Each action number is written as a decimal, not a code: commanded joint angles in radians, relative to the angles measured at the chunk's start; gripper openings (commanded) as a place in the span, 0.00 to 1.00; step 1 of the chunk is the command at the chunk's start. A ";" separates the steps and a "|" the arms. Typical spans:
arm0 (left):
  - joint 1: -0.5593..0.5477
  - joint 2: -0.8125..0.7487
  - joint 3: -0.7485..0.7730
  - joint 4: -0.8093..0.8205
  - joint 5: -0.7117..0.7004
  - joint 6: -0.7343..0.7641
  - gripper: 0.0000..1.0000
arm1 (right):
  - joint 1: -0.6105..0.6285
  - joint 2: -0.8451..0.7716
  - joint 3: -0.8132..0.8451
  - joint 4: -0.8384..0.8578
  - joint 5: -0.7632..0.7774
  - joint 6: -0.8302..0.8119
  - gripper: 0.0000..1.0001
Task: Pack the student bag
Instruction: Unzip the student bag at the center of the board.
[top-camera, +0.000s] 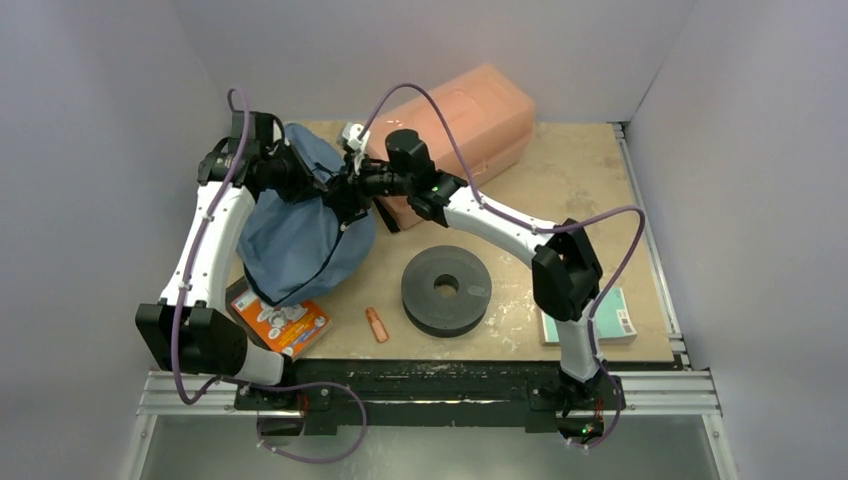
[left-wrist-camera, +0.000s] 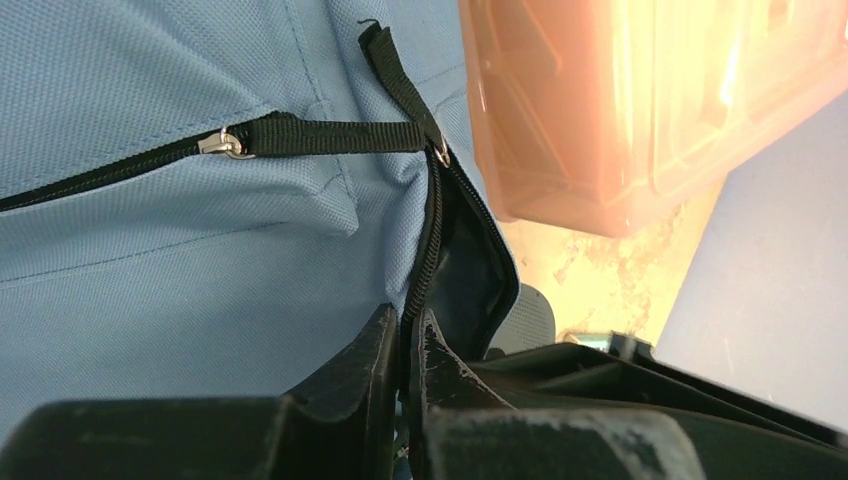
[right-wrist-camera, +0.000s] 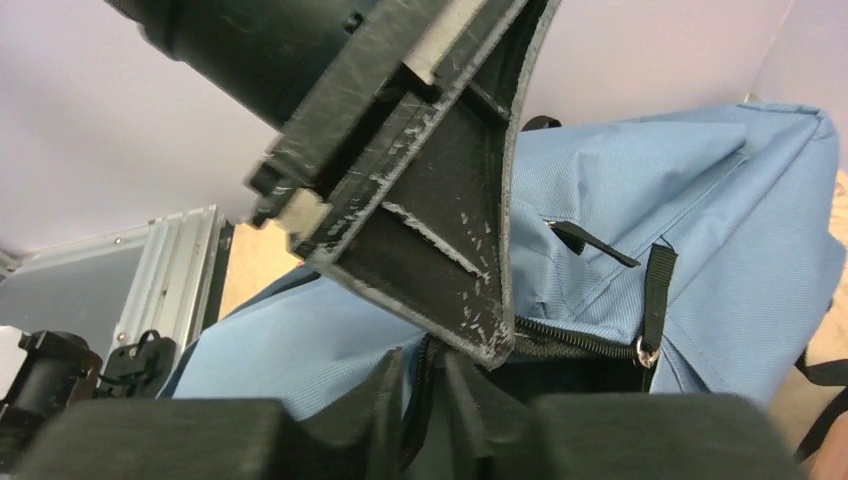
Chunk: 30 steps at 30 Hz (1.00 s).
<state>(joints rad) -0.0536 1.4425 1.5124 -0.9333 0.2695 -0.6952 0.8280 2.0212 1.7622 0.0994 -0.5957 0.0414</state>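
Observation:
The student bag (top-camera: 300, 240) is slate-blue fabric and sits slumped at the left of the table, its zipper partly undone. Both grippers meet at the bag's top opening. My left gripper (top-camera: 322, 186) reaches in from the left. In the left wrist view it (left-wrist-camera: 408, 335) is shut on the bag's (left-wrist-camera: 150, 270) black zipper edge. My right gripper (top-camera: 352, 196) comes in from the right. In the right wrist view its fingers (right-wrist-camera: 425, 365) stand slightly apart around the same zipper edge of the bag (right-wrist-camera: 720, 200), just under a left finger (right-wrist-camera: 440, 240).
A salmon-pink plastic box (top-camera: 470, 120) stands behind the bag, close to both grippers. A black ring-shaped disc (top-camera: 446, 288) lies mid-table. An orange packet (top-camera: 282, 322) and a small orange piece (top-camera: 376, 324) lie near the front edge. A teal book (top-camera: 610, 320) lies at front right.

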 joint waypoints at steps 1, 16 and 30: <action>0.011 -0.043 0.018 0.067 -0.079 0.010 0.00 | 0.013 -0.161 -0.026 -0.001 0.104 -0.002 0.37; 0.013 -0.100 0.039 0.060 -0.095 0.077 0.00 | 0.011 -0.213 -0.043 -0.294 0.115 -0.312 0.59; 0.014 -0.112 0.043 0.057 -0.079 0.067 0.00 | 0.042 -0.154 -0.051 -0.295 0.044 -0.366 0.58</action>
<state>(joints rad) -0.0460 1.3796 1.5124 -0.9295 0.1673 -0.6342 0.8455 1.8778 1.7061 -0.2104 -0.5343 -0.2867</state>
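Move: The bag's near zip pull, on the open zip, hangs about 6 cm back from the right hand, 1 cm to its right and 5 cm below. The rim pinched in the left fingers is some 3 cm left and 2 cm farther out; the far zip pull is roughly 7 cm ahead and 2 cm left. The pink box lies 11 cm ahead, 20 cm right and lower. From the left hand, the near pull is about 8 cm back, 4 cm right and 6 cm below. Up by about 6 cm and out to the right by some 5 cm, the right hand comes free of the bag's rim as its fingers spread to over half open; it then sinks some 7 cm and eases back, fingertips tipping down, towards the near zip pull. The left hand keeps its pinch on the rim and draws it about 2 cm left and slightly up, then holds. ##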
